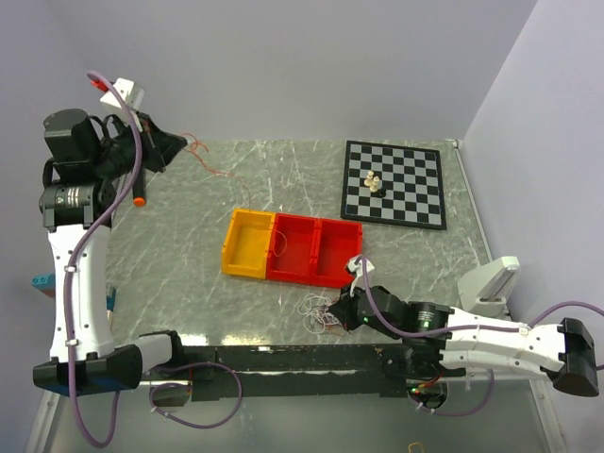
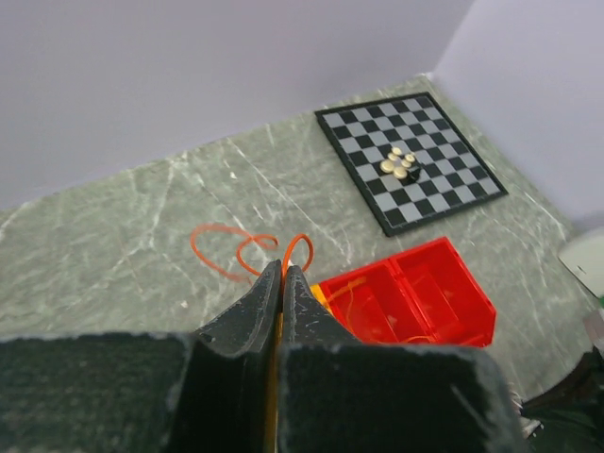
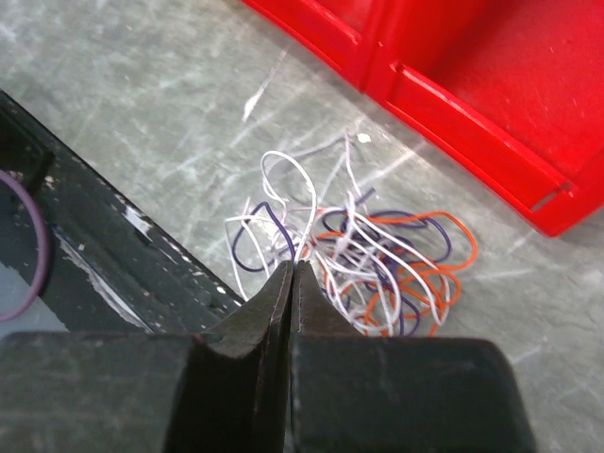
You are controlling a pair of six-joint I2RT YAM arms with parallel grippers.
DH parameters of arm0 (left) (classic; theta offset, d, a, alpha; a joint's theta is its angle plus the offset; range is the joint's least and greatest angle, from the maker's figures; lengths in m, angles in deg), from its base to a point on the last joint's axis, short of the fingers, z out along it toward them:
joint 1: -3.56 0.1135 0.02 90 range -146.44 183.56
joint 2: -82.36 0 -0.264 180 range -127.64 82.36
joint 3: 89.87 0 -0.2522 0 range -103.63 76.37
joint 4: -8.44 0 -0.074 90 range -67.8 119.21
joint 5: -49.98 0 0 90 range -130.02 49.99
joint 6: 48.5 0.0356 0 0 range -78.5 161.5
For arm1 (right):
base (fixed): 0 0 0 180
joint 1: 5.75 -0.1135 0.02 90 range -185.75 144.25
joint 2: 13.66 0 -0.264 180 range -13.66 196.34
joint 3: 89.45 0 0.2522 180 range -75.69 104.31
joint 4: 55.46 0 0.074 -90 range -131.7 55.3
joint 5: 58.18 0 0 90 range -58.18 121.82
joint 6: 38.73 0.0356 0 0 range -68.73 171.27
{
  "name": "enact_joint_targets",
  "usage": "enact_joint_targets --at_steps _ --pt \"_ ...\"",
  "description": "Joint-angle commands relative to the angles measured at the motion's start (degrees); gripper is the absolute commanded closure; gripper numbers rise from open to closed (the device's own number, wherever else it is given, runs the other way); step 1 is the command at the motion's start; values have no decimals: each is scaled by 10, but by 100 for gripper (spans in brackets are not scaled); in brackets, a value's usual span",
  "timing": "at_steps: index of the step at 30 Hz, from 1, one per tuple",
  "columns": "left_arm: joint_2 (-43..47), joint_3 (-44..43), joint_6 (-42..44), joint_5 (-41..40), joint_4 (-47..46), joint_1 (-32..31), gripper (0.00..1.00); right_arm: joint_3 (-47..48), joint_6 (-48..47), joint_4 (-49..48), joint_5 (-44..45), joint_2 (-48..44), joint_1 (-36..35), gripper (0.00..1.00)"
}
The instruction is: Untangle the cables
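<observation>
A clump of thin white, purple and orange cables (image 3: pixel 377 260) lies on the marble table just in front of the red bin; it also shows in the top view as the clump (image 1: pixel 317 316). My right gripper (image 3: pixel 293 268) is low over the clump's right side, shut, with a white cable running into its tips. It sits at the near table edge as the right gripper (image 1: pixel 333 308). Far back left, my left gripper (image 2: pixel 283 269) is shut on a separate orange cable (image 2: pixel 223 253), whose loops hang in the air. The top view shows that left gripper (image 1: pixel 180 143) and its orange cable (image 1: pixel 211 164).
A yellow bin (image 1: pixel 248 243) joins a two-compartment red bin (image 1: pixel 314 250) mid-table; an orange strand lies in the red bin (image 2: pixel 406 302). A chessboard (image 1: pixel 394 182) with a small pile of pieces (image 1: pixel 374 181) sits at the back right. A black rail (image 1: pixel 283 357) runs along the near edge.
</observation>
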Motion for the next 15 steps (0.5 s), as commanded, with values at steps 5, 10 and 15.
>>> enact_joint_targets --at_steps 5,10,15 --pt "26 52 30 32 -26 -20 99 37 -12 -37 3 5 -7 100" --pt "21 104 43 20 -39 -36 99 43 -14 -36 5 7 -7 100" --pt "16 107 44 21 -40 -48 99 45 -15 -36 5 9 -7 100"
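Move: Below the left hand, which holds an orange cable high up, the yellow bin lies about level with it fore and aft, some 9 cm to its right and 40 cm down; the middle red bin is about 20 cm right at the same reach. The cable tangle lies roughly 17 cm back and 26 cm right. From the right hand, still gripping a strand, the tangle is about 4 cm ahead, 3 cm left and 8 cm below; the right red bin sits some 18 cm ahead. Sinking ever faster, the left hand brings the pinched orange cable down about 7 cm towards the yellow bin, easing some 2.5 cm to its right as the fingers tip slightly downward. The right hand keeps its closed hold on the white strand above the tangle and creeps up about 1.5 cm and 1 cm left. ##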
